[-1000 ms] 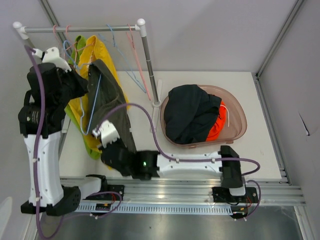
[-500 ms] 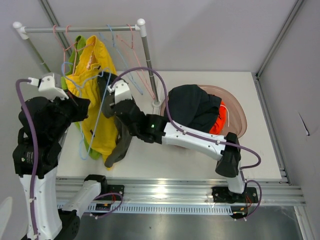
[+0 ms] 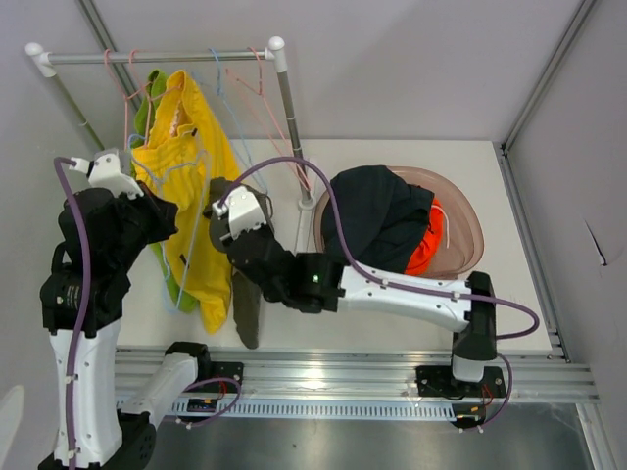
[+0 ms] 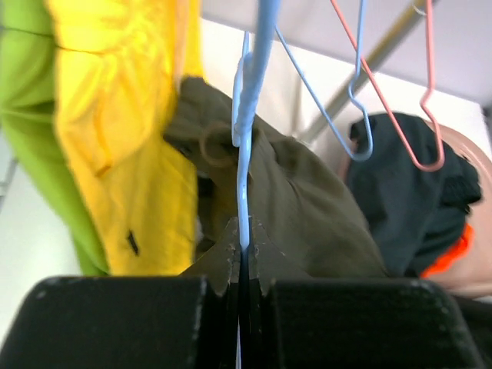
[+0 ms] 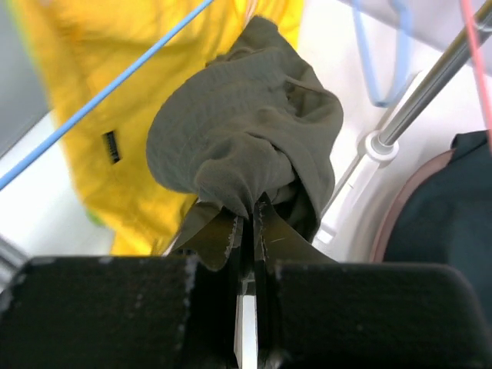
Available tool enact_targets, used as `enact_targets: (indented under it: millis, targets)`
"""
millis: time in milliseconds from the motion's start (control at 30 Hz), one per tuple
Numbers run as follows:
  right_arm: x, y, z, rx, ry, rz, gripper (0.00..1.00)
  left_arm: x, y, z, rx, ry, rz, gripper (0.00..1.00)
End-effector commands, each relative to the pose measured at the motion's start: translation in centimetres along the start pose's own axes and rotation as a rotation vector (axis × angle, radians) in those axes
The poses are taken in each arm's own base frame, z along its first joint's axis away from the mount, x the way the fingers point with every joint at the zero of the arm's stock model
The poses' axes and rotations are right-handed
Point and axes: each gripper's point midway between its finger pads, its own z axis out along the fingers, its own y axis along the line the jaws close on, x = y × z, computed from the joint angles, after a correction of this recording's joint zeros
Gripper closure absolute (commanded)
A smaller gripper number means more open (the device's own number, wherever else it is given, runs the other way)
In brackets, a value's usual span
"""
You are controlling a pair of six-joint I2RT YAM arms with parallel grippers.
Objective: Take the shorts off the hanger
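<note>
My right gripper is shut on a bunched fold of the dark olive-grey shorts. From above, these shorts hang limp under that gripper, apart from the blue hanger. My left gripper is shut on that blue hanger's wire and shows from above beside the yellow shorts. The yellow shorts and the lime green shorts still hang from the rail. Black shorts and orange shorts lie in the basin.
A brown-pink basin stands at the right of the rack. The rack's rail carries spare pink and blue hangers. Its upright post stands between the hanging shorts and the basin.
The right gripper swung up and then back toward the table's front with the olive-grey shorts, which now dangle clear of the blue hanger. The left arm dropped lower, still holding the hanger.
</note>
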Motion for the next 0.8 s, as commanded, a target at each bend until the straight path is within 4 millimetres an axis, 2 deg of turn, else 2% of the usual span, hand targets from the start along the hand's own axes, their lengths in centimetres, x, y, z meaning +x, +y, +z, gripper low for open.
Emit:
enact_targets:
  millis: [0, 33, 67, 100, 133, 167, 200, 233, 267, 367, 400, 500, 533, 600, 633, 700, 767]
  targets:
    - [-8.3, -3.5, -5.9, 0.069, -0.179, 0.12, 1.0, -1.8, 1.6, -1.0, -0.085, -0.093, 0.045, 1.0]
    - [-9.5, -4.8, -6.4, 0.098, -0.203, 0.108, 1.0, -1.2, 1.6, -0.6, -0.079, -0.077, 0.045, 1.0]
    - [-11.6, -6.6, -7.3, 0.12, -0.241, 0.137, 1.0, -1.2, 1.5, -0.4, -0.071, -0.086, 0.041, 1.0]
    - [-13.1, -7.7, -7.8, 0.141, -0.274, 0.139, 1.0, -0.1, 1.7, 0.2, -0.069, -0.062, 0.042, 1.0]
    - [-14.2, -9.1, -8.3, 0.169, -0.293, 0.095, 1.0, 0.2, 1.7, 0.4, -0.064, -0.062, 0.04, 1.0]
    - [-16.3, -10.7, -9.4, 0.185, -0.333, 0.117, 1.0, 0.5, 1.6, 0.6, -0.056, -0.058, 0.038, 1.0]
    - [-17.6, -12.6, -9.5, 0.221, -0.361, 0.128, 1.0, 0.7, 1.5, 0.8, -0.048, -0.06, 0.038, 1.0]
    - [-18.7, -13.8, -9.8, 0.24, -0.378, 0.1, 1.0, 1.7, 1.7, 1.2, -0.045, -0.035, 0.04, 1.0]
    - [-20.6, -16.3, -10.5, 0.282, -0.414, 0.126, 1.0, 1.9, 1.8, 1.3, -0.047, -0.03, 0.042, 1.0]
    - [-23.2, -20.0, -11.4, 0.346, -0.469, 0.117, 1.0, 2.6, 2.1, 1.5, -0.051, -0.02, 0.056, 1.0]
    - [-24.5, -22.1, -12.0, 0.387, -0.499, 0.135, 1.0, 2.6, 2.2, 1.4, -0.054, -0.023, 0.057, 1.0]
    - [-26.7, -25.0, -13.2, 0.432, -0.553, 0.135, 1.0, 2.8, 2.5, 1.5, -0.066, -0.021, 0.069, 1.0]
    - [-27.1, -26.6, -13.4, 0.467, -0.565, 0.137, 1.0, 2.8, 2.5, 1.6, -0.069, -0.021, 0.069, 1.0]
    - [-27.9, -28.1, -14.1, 0.491, -0.587, 0.138, 1.0, 2.6, 2.7, 1.7, -0.079, -0.023, 0.074, 1.0]
    - [-27.9, -29.5, -14.5, 0.523, -0.593, 0.14, 1.0, 2.6, 2.7, 1.8, -0.083, -0.023, 0.075, 1.0]
    - [-27.7, -30.8, -14.7, 0.545, -0.597, 0.151, 1.0, 2.4, 2.8, 1.9, -0.091, -0.027, 0.077, 1.0]
    - [-26.3, -32.8, -14.8, 0.578, -0.584, 0.155, 1.0, 2.0, 2.8, 2.0, -0.095, -0.034, 0.079, 1.0]
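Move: About 33 cm to the right hand's right, some 18 cm ahead and 30 cm lower, is the middle of the pink basin, the place for the olive shorts in its fingers. The navy clothes in it lie about 27 cm right, 18 cm ahead; the rack's right post stands 11 cm right and 25 cm ahead. The yellow shorts hang about 14 cm ahead, 14 cm left. For the left hand, the basin is some 43 cm right, 18 cm ahead. Carrying the olive shorts, already off the hanger, the right hand first eases back slightly, then lifts and sweeps right, nearly 30 cm each way, and forward to over the basin; it turns clockwise while its fingertips tip up, staying shut on the cloth. The left hand keeps its pinch on the blue hanger and sinks about 5 cm. ##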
